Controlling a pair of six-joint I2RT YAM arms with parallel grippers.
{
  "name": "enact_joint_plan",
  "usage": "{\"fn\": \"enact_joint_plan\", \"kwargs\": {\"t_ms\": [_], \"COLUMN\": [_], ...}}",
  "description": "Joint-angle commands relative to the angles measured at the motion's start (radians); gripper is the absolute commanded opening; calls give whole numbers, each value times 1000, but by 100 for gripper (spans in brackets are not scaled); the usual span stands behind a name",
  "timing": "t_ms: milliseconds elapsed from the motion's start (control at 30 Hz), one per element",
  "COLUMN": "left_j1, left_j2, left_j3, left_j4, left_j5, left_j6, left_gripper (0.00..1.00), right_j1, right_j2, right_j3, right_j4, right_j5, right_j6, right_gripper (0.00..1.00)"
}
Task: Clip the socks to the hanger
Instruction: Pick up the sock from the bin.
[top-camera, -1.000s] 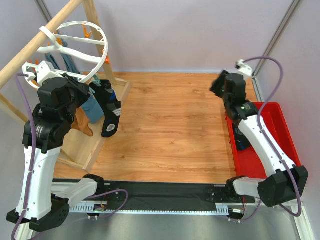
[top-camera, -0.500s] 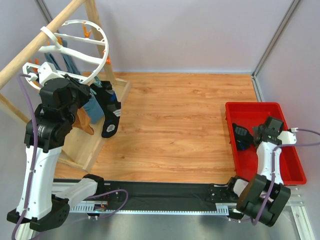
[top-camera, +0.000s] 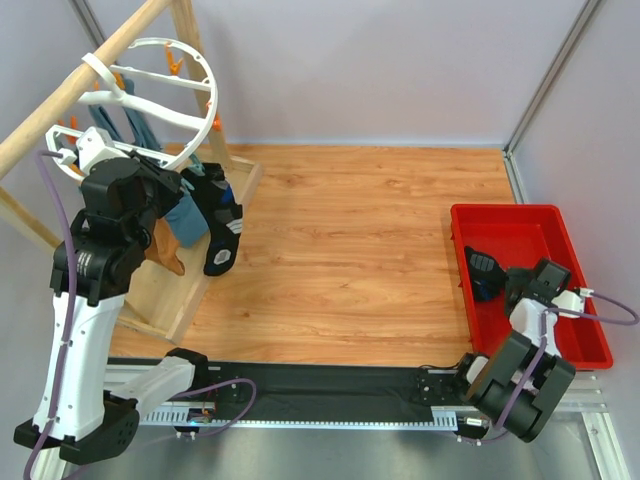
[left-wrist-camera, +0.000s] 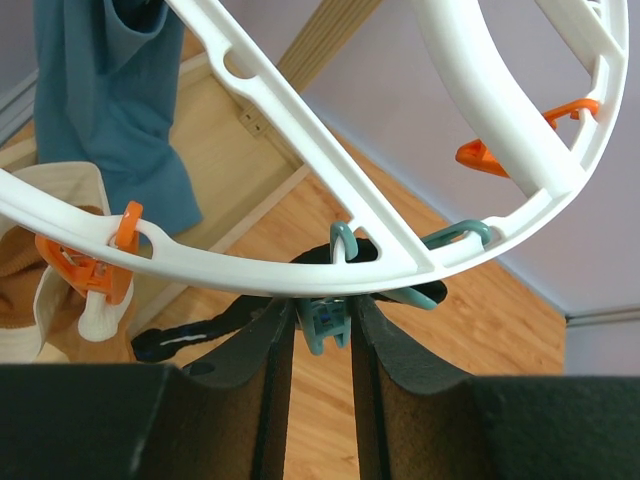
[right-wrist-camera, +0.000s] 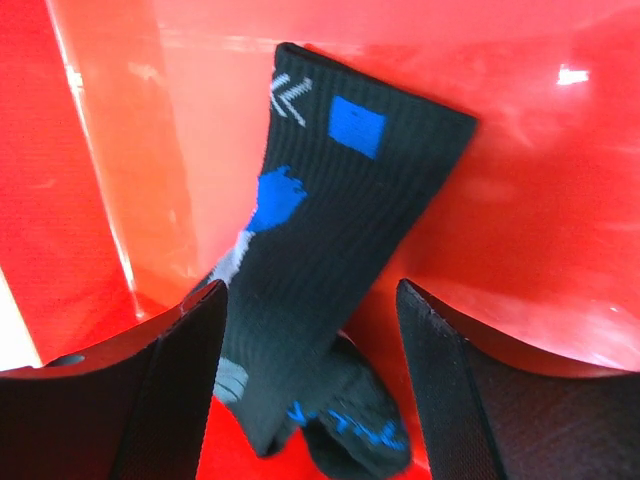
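The white ring hanger (top-camera: 212, 102) hangs from a wooden pole at the back left. One black sock (top-camera: 222, 228) dangles below the ring. My left gripper (left-wrist-camera: 322, 305) is up at the ring's lower rim (left-wrist-camera: 300, 272), shut on a teal clip (left-wrist-camera: 327, 322); the hanging black sock (left-wrist-camera: 190, 330) shows just beyond it. The other black sock (right-wrist-camera: 330, 240), with blue and white marks, lies in the red bin (top-camera: 530, 215). My right gripper (right-wrist-camera: 312, 290) is low in the bin, open, with a finger on either side of that sock (top-camera: 483, 272).
A teal-blue sock (left-wrist-camera: 110, 110) and a tan sock (left-wrist-camera: 30, 290) hang from orange clips (left-wrist-camera: 85, 275) on the ring. The wooden rack's pole (top-camera: 90, 85) and its base (top-camera: 170, 290) fill the left side. The red bin's walls (right-wrist-camera: 90, 180) close in round the right gripper.
The right arm has swung down from the back right into the red bin, and its jaws have spread wider over the sock. The left arm has not moved.
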Motion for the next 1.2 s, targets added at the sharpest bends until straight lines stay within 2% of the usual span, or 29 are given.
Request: {"fn": "enact_joint_plan", "kwargs": {"t_ms": [0, 100, 267, 400, 433, 533, 700, 800, 833, 867, 900, 1000, 1033, 1167], "left_j1": [2, 2, 2, 2, 2, 2, 2, 2, 2, 2, 2, 2, 2, 2], "left_j2": [-15, -22, -27, -29, -29, -36, -45, -52, -53, -56, -56, -62, -61, -56], "left_j3": [-19, -30, -52, -53, -53, -61, -73, -76, -76, -78, -78, -76, -75, -66], "left_j4": [4, 5, 17, 22, 24, 27, 31, 33, 33, 34, 33, 39, 37, 30], "left_j5": [19, 19, 28, 28, 25, 25, 36, 41, 39, 42, 44, 57, 63, 71], "left_j6": [-1, 2, -10, -10, -9, -7, -10, -9, -10, -9, -9, -15, -14, -18], "left_gripper": [0, 0, 0, 0, 0, 0, 0, 0, 0, 0, 0, 0, 0, 0], "right_j1": [-7, -7, -7, -4, 10, 45, 211, 371, 468, 513, 554, 727, 819, 1066], "right_j2": [50, 108, 234, 248, 218, 120, -25, -53, -56, -56, -60, -57, -53, -33], "right_j3": [-10, -9, 83, 125, 128, 149, 299, 417, 448, 476, 517, 560, 577, 616], "right_j4": [139, 202, 189, 188, 198, 198, 132, 127, 113, 104, 101, 124, 138, 158], "right_j5": [-35, -22, -100, -137, -150, -165, -239, -373, -450, -493, -577, -703, -775, -832], "right_j6": [49, 26, -91, -167, -198, -290, -454, -587, -623, -682, -696, -721, -732, -816], "right_gripper": [69, 65, 45, 33, 22, 1, 0, 0, 0, 0, 0, 0, 0, 0]}}
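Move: The sock lies in the red bin just under my open right fingers, its middle about 4 cm ahead, 3 cm left and 3 cm below; its cuff points away to the right. The bin's left wall stands roughly 14 cm to my right hand's left, level with it, and the near wall some 17 cm straight back. From my left hand, up at the hanger, that sock is about 70 cm right, level ahead and 41 cm down. My right hand slides forward about 4 cm and slightly down while its fingers shut, pinching the sock's leg below the cuff. Then I sweep it up some 30 cm and left about 35 cm, out over the table towards the hanger, bowing forward before easing back, swinging roughly 100 degrees counter-clockwise and lifting the fingertips. My left hand stays, keeping its pinch on the teal clip at the ring. ##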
